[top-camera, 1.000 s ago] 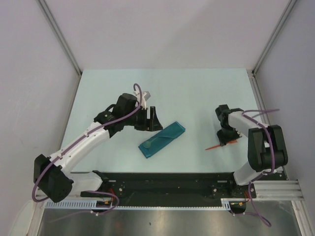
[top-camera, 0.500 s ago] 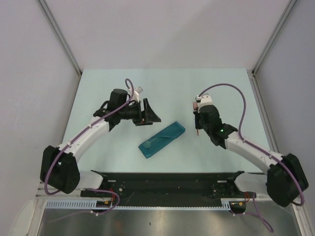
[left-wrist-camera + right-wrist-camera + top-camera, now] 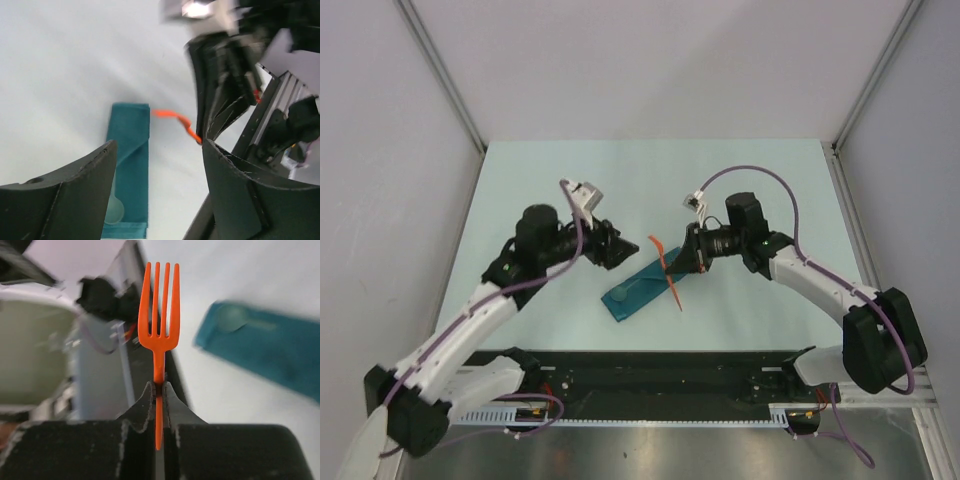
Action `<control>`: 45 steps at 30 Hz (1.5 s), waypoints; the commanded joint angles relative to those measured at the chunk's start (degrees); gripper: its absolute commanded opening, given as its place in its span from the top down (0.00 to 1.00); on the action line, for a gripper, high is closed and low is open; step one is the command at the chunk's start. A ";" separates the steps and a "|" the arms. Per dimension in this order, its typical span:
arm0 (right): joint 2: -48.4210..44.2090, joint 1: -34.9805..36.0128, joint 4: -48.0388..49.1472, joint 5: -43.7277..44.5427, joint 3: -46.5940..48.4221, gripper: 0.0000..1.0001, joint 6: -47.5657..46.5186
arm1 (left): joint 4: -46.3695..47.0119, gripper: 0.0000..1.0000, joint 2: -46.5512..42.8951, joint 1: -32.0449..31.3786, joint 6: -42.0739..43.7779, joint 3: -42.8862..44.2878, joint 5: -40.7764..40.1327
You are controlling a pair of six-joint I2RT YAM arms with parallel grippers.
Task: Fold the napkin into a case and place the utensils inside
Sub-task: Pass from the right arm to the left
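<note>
The napkin is folded into a long, narrow teal case point(image 3: 655, 278) lying diagonally at the table's middle, also in the left wrist view point(image 3: 131, 160) and the right wrist view point(image 3: 272, 350). A pale spoon point(image 3: 620, 293) lies on its near-left end. My right gripper point(image 3: 681, 265) is shut on the handle of an orange fork point(image 3: 658, 248), held just above the case's right edge, tines forward point(image 3: 160, 315). My left gripper point(image 3: 620, 250) hovers at the case's upper left, open with nothing between its fingers point(image 3: 65, 200).
The black rail point(image 3: 660, 370) with the arm bases runs along the table's near edge. Grey walls with metal posts point(image 3: 450, 90) enclose the pale table point(image 3: 650, 180) on three sides.
My right gripper lifted the fork from the table's right side and carried it left to the case. My left arm turned and drew back a little, its jaws narrowing slightly.
</note>
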 commanded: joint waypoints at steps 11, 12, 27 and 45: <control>-3.05 3.36 -2.14 -25.52 -2.29 1.00 15.30 | 4.06 0.26 -15.17 -10.90 44.06 -8.13 4.96; -2.88 3.72 -3.18 -25.87 -1.94 1.00 14.69 | 2.48 0.26 -15.17 -11.87 45.22 -7.08 4.70; -0.85 8.20 -7.58 -26.05 0.61 1.00 12.67 | -12.64 0.37 -6.83 -21.01 57.45 2.07 9.79; -7.26 -18.49 -18.93 9.08 3.07 0.48 11.69 | -16.07 1.00 -9.81 -21.28 26.46 0.05 -1.78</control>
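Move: The fork, upright in the right fingers with its tines up, has its middle about 9 cm to the right of the left hand, 4 cm back and 6 cm lower. From the right hand, the open left gripper that will receive it is some 9 cm to the left, 3 cm ahead and 5 cm higher. The folded napkin lies roughly 10 cm ahead of the right hand, 5 cm to its left and 19 cm below; the spoon bowl on it is about 8 cm ahead and 13 cm left. The fork, still pinched by the right hand, is carried back about 13 cm, turning some 35 degrees. The left hand also draws back about 12 cm, first rising, then sinking and edging right, its wrist swinging clockwise and tipping up; its open fingers shut on the fork near the head. Only then does the right hand open, let go and move quickly forward some 10 cm, and a little right. ##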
